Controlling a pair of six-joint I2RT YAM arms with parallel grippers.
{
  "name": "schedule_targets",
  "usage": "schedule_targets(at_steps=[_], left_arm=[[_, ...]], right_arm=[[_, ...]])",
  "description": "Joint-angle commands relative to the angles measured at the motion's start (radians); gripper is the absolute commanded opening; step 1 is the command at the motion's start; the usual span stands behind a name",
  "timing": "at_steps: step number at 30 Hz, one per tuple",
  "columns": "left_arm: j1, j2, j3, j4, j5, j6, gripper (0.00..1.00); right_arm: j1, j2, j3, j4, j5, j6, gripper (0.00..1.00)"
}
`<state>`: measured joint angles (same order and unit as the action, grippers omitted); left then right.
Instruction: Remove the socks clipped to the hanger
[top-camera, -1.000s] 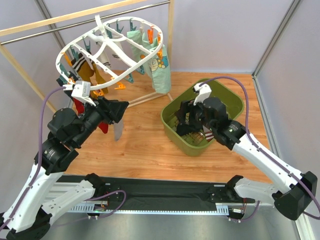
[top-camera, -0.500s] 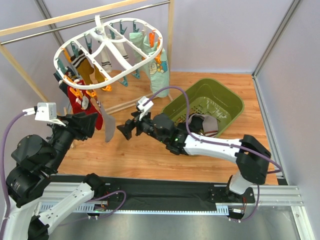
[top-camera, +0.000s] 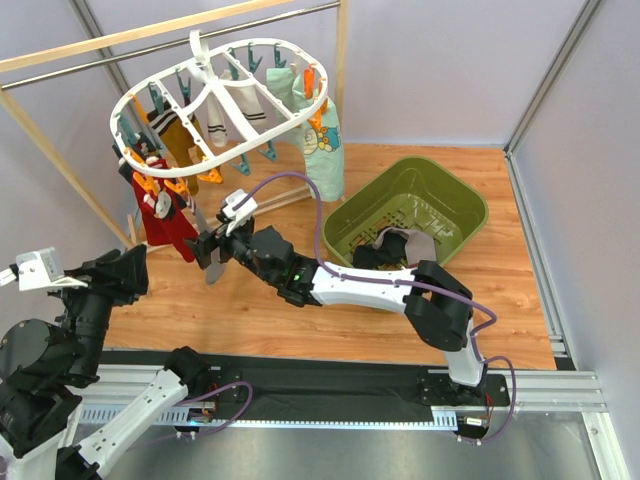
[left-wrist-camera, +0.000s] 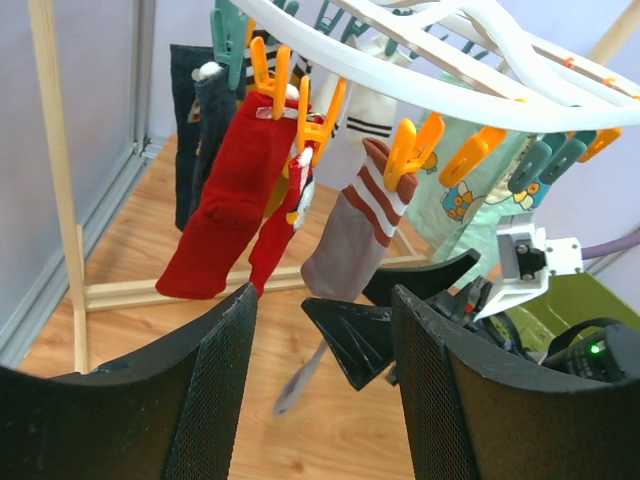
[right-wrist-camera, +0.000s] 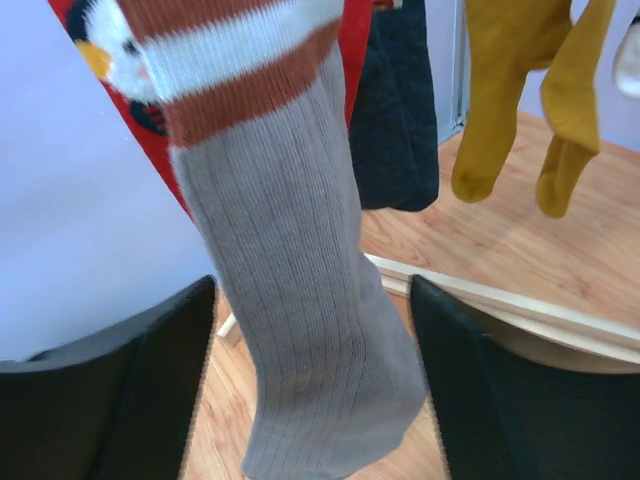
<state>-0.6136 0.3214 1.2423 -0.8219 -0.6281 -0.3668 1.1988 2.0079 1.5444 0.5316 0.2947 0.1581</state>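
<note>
The white oval hanger (top-camera: 213, 92) hangs from the rail at upper left with socks clipped under it: red (top-camera: 160, 215), mustard (top-camera: 180, 140), mint (top-camera: 322, 150). A grey sock (right-wrist-camera: 300, 300) with rust and white stripes dangles between the spread fingers of my right gripper (right-wrist-camera: 310, 400), which is open around its lower part, with a gap on each side. In the top view that gripper (top-camera: 208, 248) is stretched far left under the hanger. My left gripper (left-wrist-camera: 320, 390) is open and empty, low and back from the socks (left-wrist-camera: 225, 200), looking at the grey sock (left-wrist-camera: 350, 235).
A wood and metal rail frame (top-camera: 60, 165) carries the hanger; its base bar lies on the floor (right-wrist-camera: 520, 305). A green bin (top-camera: 478, 205) at right holds loose socks (top-camera: 405, 240). Orange and teal clips (left-wrist-camera: 415, 150) hang from the hanger. Grey walls enclose the cell.
My right arm has swung from the green bin across to the left and now has its fingers either side of the grey sock. My left arm has drawn back down and left, away from the hanger.
</note>
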Motion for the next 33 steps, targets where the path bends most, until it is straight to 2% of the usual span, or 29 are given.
schedule_targets(at_steps=[1, 3, 4, 6, 8, 9, 14, 23, 33], left_arm=[[0.003, -0.004, -0.014, 0.000, -0.030, 0.055, 0.64], [0.005, -0.011, -0.030, 0.006, -0.009, 0.060, 0.64], [0.003, -0.013, -0.037, 0.006, -0.001, 0.060, 0.64], [0.003, -0.018, -0.053, 0.006, 0.019, 0.057, 0.64], [0.005, -0.018, -0.069, 0.000, 0.030, 0.040, 0.64], [0.003, -0.016, -0.073, 0.001, 0.057, 0.022, 0.64], [0.003, -0.001, -0.096, -0.011, 0.165, -0.009, 0.64], [0.003, -0.013, -0.165, -0.037, 0.370, -0.058, 0.65], [0.003, 0.025, -0.190, 0.046, 0.464, -0.135, 0.66]], right_arm=[[0.008, 0.032, 0.074, 0.022, 0.067, -0.034, 0.74], [0.010, 0.026, 0.060, 0.022, 0.064, -0.034, 0.56], [0.008, 0.003, 0.040, 0.030, 0.061, -0.032, 0.40], [0.010, -0.030, 0.005, 0.048, 0.034, -0.034, 0.28], [0.010, -0.089, -0.049, 0.051, -0.011, -0.044, 0.06], [0.010, -0.107, -0.070, 0.051, -0.028, -0.043, 0.00], [0.010, -0.274, -0.193, 0.047, -0.162, -0.035, 0.00], [-0.004, -0.458, -0.317, -0.062, -0.342, 0.040, 0.00], [-0.016, -0.590, -0.435, -0.074, -0.322, 0.041, 0.00]])
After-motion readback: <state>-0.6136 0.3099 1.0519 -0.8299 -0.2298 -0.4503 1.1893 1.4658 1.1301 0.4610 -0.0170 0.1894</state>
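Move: The striped grey sock hangs between the right hand's open fingers, its middle about 2 cm ahead, 1 cm left and 3 cm above. Its orange clip is some 3 cm ahead, 3 cm left and 13 cm above the hand. The red penguin sock hangs roughly 7 cm left, 2 cm ahead and 4 cm up; the mustard sock some 14 cm ahead, 5 cm left. From the left hand, the grey sock is about 17 cm ahead, 4 cm right and 10 cm lower. The grey sock's lower part is pinched as the right fingers shut with a slight dip; the right hand then pulls it back and to the right, about 14 cm over the floor, rising before easing down a little, and turns counter-clockwise. Meanwhile the open left hand swings right and down towards that sock, turning some 20 degrees clockwise and tipping down. ##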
